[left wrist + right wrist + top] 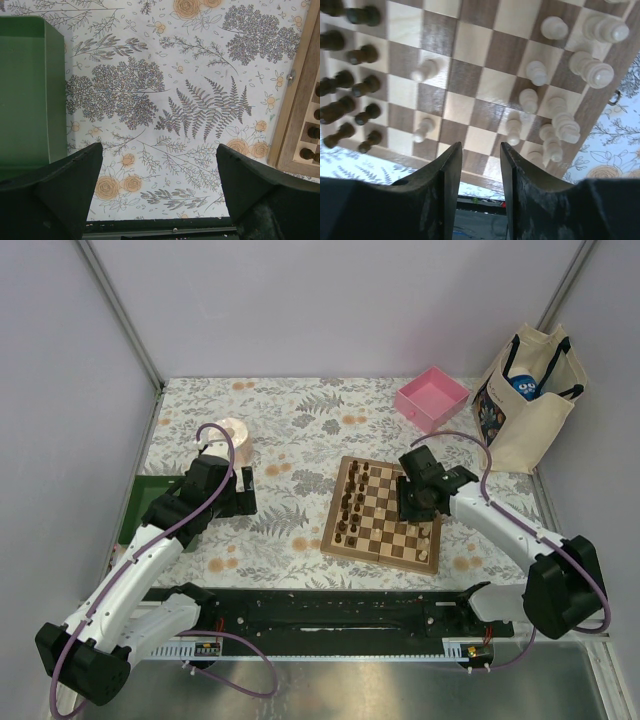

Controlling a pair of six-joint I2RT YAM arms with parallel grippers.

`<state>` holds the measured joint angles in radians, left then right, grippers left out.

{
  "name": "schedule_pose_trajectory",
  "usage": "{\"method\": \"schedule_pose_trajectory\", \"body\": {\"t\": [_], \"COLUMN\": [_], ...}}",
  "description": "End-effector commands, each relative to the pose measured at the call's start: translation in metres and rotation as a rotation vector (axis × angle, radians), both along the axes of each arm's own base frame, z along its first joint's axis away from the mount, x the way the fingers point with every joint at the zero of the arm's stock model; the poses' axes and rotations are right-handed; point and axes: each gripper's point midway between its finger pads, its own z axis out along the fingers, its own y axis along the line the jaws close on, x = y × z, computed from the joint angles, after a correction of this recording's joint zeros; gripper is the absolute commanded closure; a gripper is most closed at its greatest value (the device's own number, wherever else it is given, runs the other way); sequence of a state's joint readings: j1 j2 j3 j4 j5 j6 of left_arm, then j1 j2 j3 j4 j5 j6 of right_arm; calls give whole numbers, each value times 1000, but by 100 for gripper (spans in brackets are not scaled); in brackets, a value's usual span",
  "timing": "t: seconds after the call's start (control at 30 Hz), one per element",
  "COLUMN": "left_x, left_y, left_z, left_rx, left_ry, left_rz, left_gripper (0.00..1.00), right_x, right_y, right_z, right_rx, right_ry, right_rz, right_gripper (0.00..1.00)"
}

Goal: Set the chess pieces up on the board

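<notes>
The board [385, 517] lies right of the table's middle. Dark chess pieces [348, 502] stand along its left side and pale chess pieces [428, 540] along its right. In the right wrist view the dark pieces [350, 95] are at the left and the pale pieces [560, 110] at the right, with two pale pawns [423, 70] further out on the board [485, 85]. My right gripper [420, 502] [479, 150] hovers over the board, jaws a little apart and empty. My left gripper [243, 492] [159, 155] is wide open and empty over the cloth, left of the board's edge [299, 100].
A green tray [25, 90] [133, 508] lies at the table's left edge. A pink tray [432, 397] and a tote bag [530, 390] stand at the back right. A pinkish round object [232, 435] sits behind the left arm. A black rail [330, 610] runs along the near edge.
</notes>
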<state>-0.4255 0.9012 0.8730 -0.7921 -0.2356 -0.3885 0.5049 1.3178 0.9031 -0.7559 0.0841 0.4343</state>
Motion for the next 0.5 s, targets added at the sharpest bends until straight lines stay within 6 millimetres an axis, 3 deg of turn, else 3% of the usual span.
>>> {"method": "schedule_pose_trajectory", "body": {"t": [0.0,0.2,0.47], "left_x": [5,6,6], "left_y": [-3,-3,-3], "left_z": [9,9,9], "left_rx": [-22,-22,-21], "left_ry": [-40,-40,-41], "left_rz": [-9,-7,-8], "left_gripper": [1,1,1], "right_x": [8,3,-3], "right_y": [33,63,83], "right_z": [33,16,-9], "right_rx": [114,107,79], "right_ry": [-68,-13,49], "right_rz": [91,140,178], "right_gripper": [54,53,52]}}
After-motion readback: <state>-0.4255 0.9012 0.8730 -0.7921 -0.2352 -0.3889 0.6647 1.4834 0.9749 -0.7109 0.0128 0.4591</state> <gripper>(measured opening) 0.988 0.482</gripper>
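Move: The stray white pawn beside the board's fold on the near side lies about 7 cm left of the right hand, 2 cm back and 3 cm below. The other stray white pawn stands some 6 cm beyond it. The just-placed white pawn is about 2 cm right of the hand, level with it; the nearest black pawn some 13 cm left and 1 cm back. From the left hand, the near stray pawn is roughly 33 cm right, 4 cm back. The right hand, fingers staying half open, arcs about 6 cm left, rising then sinking towards the near stray pawn. ##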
